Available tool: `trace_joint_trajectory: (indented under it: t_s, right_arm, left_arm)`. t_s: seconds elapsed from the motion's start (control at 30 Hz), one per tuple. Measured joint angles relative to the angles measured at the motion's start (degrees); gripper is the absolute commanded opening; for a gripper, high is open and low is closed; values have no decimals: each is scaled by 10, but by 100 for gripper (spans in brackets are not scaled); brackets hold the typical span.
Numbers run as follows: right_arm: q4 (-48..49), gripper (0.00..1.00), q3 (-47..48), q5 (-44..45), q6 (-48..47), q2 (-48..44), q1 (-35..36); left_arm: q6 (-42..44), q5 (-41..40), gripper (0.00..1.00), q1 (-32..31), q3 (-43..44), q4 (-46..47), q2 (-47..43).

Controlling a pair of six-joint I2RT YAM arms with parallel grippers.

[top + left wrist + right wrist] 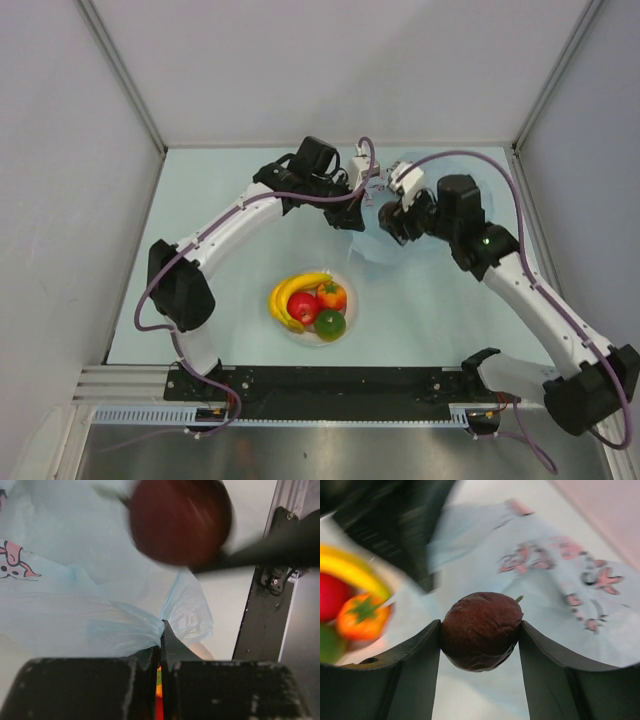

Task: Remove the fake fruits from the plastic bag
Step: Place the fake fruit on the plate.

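Note:
The light-blue plastic bag (420, 235) lies at the back of the table, its pink print showing (555, 575). My left gripper (362, 190) is shut on a bunched edge of the bag (115, 625), its jaws pressed together (161, 632). My right gripper (390, 222) is shut on a dark purple fruit (481, 630), held just above the bag. In the left wrist view this fruit (180, 520) appears blurred. A yellow banana (295, 290), a red apple (303, 307), an orange-red fruit (331, 295) and a green round one (329, 323) lie on the white plate (352, 300).
Grey enclosure walls stand on the left, back and right of the pale table (200, 200). A black rail (330, 380) runs along the near edge between the arm bases. My right gripper (260, 620) is close to the left gripper.

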Motion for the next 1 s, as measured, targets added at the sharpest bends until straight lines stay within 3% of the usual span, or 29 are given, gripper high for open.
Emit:
trace_joint_trajectory:
  t_s: [0.13, 0.23, 0.33, 0.5, 0.6, 1.0]
  right_arm:
    - [-72, 31, -46, -2, -4, -65, 78]
    - [-112, 32, -61, -9, -17, -77, 93]
    - [-138, 33, -71, -17, -35, -69, 121]
    - [-144, 36, -75, -36, -74, -29, 257]
    - [-141, 36, -91, -53, -92, -11, 301]
    - [-50, 36, -156, -39, -93, 75, 273]
  left_arm:
    - [-32, -5, 0, 0, -3, 26, 0]
    - [-50, -5, 0, 0, -18, 48, 0]
    - [-62, -8, 0, 0, -24, 50, 0]
    - [-64, -21, 0, 0, -26, 51, -1]
    - [-62, -25, 0, 3, -29, 50, -3]
    - [-59, -36, 0, 13, -32, 51, -12]
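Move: The plate's middle lies about 15 cm back, 18 cm to the left and 24 cm below the right gripper, which already holds the dark fruit over the bag. On the plate, the orange fruit sits about 12 cm back and 15 cm left of this gripper, the green fruit 19 cm back and 15 cm left, and the apple 15 cm back and 22 cm left. From the left gripper the plate is some 11 cm back, 7 cm left and 19 cm down. Swing the right gripper back and left past the bag while sinking, turning it some 40 degrees counter-clockwise and tipping the fingers farther down; then ease about 2 cm forward as you lower to the plate's right rim beside the green and orange fruits, roughly 17 cm down in all. Keep the dark fruit pinched. With the left gripper, shut, keep hold of the bag. ##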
